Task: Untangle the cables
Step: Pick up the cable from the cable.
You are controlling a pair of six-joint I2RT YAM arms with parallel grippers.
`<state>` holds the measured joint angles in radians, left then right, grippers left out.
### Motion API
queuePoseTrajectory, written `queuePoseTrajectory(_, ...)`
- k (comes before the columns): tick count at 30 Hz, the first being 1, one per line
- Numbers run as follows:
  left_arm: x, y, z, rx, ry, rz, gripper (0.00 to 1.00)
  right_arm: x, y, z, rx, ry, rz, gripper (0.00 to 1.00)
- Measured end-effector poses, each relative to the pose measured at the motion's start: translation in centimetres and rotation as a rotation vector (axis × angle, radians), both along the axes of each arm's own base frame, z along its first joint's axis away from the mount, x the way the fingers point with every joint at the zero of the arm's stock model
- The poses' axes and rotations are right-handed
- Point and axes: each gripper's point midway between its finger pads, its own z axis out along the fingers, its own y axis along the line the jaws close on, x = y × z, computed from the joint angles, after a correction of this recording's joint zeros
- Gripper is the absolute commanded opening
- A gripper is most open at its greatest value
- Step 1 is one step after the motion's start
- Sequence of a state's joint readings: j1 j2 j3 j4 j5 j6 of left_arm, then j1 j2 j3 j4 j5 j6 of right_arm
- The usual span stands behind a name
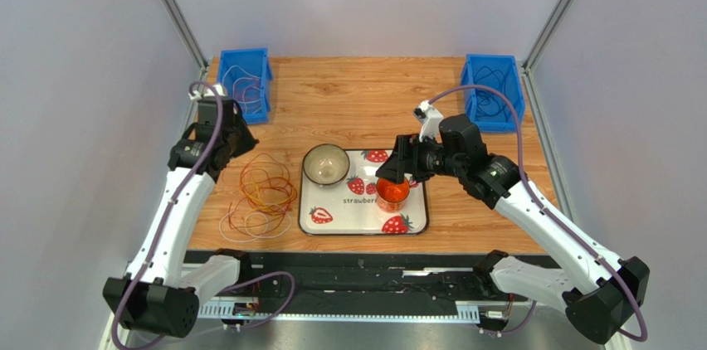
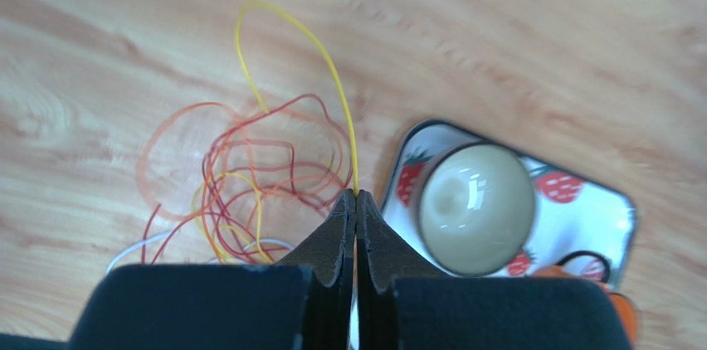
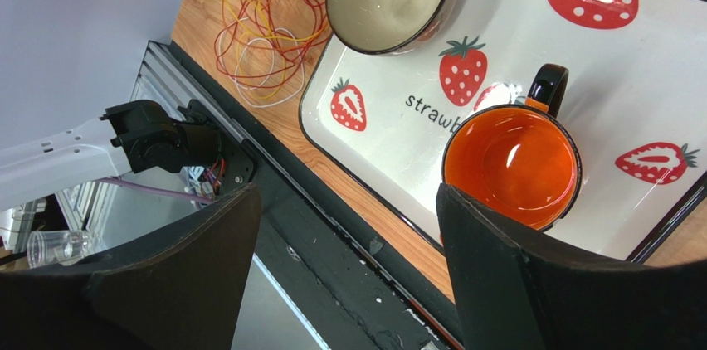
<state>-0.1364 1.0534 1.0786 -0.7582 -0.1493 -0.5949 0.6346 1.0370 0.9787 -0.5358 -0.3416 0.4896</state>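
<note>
The cables lie as a tangle of orange, red-brown, yellow and white loops on the wooden table, left of the tray; they also show in the left wrist view and the right wrist view. My left gripper is above the pile's upper left, shut on a yellow cable that arcs up from the tangle into the fingertips. My right gripper hangs open over the tray, above the orange mug, with nothing between its fingers.
A strawberry-print tray holds a beige bowl and the orange mug. Blue bins at the back left and back right each hold thin wire loops. Grey walls enclose the table's sides.
</note>
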Motion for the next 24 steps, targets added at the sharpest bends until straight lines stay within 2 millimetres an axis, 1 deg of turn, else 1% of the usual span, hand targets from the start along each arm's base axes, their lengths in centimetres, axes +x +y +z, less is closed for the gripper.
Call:
queuePoseTrajectory(1, 0.1, 0.0, 1.5, -0.003, -0.031, -0.004, 0.0, 0.0, 0.0, 0.1, 0.003, -0.002, 0.001, 0.81)
queuePoseTrajectory(3, 0.0, -0.3, 5.3, -0.014, -0.113, -0.024, 0.0, -0.1, 0.0, 0.3, 0.009, -0.003, 0.003, 0.81)
queuePoseTrajectory(8, -1.2, -1.6, 13.2, -0.062, -0.282, -0.112, 0.0, -0.3, 0.2, 0.8, 0.023, -0.008, 0.016, 0.81)
queuePoseTrajectory(10, -2.0, -2.3, 16.3, -0.085, -0.358, -0.166, 0.0, -0.4, 0.3, 1.1, 0.03, -0.011, 0.023, 0.81)
queuePoseTrajectory(11, -2.6, -2.9, 18.2, -0.098, -0.408, -0.202, 0.0, -0.4, 0.4, 1.2, 0.036, -0.014, 0.027, 0.81)
queuePoseTrajectory(13, -3.8, -3.5, 21.3, -0.111, -0.498, -0.256, 0.0, -0.4, 0.6, 1.4, 0.047, -0.017, 0.035, 0.81)
queuePoseTrajectory(14, -4.5, -3.7, 22.7, -0.114, -0.542, -0.278, 0.0, -0.5, 0.7, 1.6, 0.056, -0.018, 0.041, 0.82)
queuePoseTrajectory(16, -5.6, -4.0, 24.7, -0.113, -0.614, -0.311, 0.0, -0.6, 0.9, 1.9, 0.072, -0.021, 0.052, 0.81)
queuePoseTrajectory(18, -6.6, -4.2, 25.7, -0.112, -0.662, -0.335, 0.0, -0.7, 1.2, 2.4, 0.092, -0.026, 0.065, 0.81)
queuePoseTrajectory(19, -7.0, -4.3, 25.7, -0.114, -0.679, -0.345, 0.0, -0.7, 1.4, 2.6, 0.101, -0.029, 0.072, 0.82)
queuePoseTrajectory(20, -7.2, -4.5, 25.3, -0.118, -0.681, -0.355, 0.0, -0.8, 1.6, 2.8, 0.113, -0.032, 0.078, 0.82)
queuePoseTrajectory(22, -6.9, -4.9, 23.5, -0.131, -0.661, -0.376, 0.0, -0.9, 2.0, 3.2, 0.132, -0.036, 0.089, 0.82)
queuePoseTrajectory(24, -6.3, -5.5, 19.9, -0.153, -0.589, -0.396, 0.0, -0.7, 2.6, 3.6, 0.158, -0.03, 0.095, 0.82)
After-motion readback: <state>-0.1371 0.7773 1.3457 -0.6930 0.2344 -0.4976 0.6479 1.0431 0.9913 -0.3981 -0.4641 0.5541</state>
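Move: The left hand, already holding the yellow cable some 20 cm above the table, has the left blue bin about 26 cm ahead, 9 cm to its left and 17 cm lower. The cable tangle lies roughly 8 cm back and 3 cm left, 20 cm below; the bowl is about 3 cm ahead and 16 cm right, 17 cm below. From the right hand, that bin is some 35 cm ahead, 46 cm left and 18 cm below. Left hand, still pinching yellow cable, rises some 25 cm and back, tilting up, then dips; right rises slightly. ##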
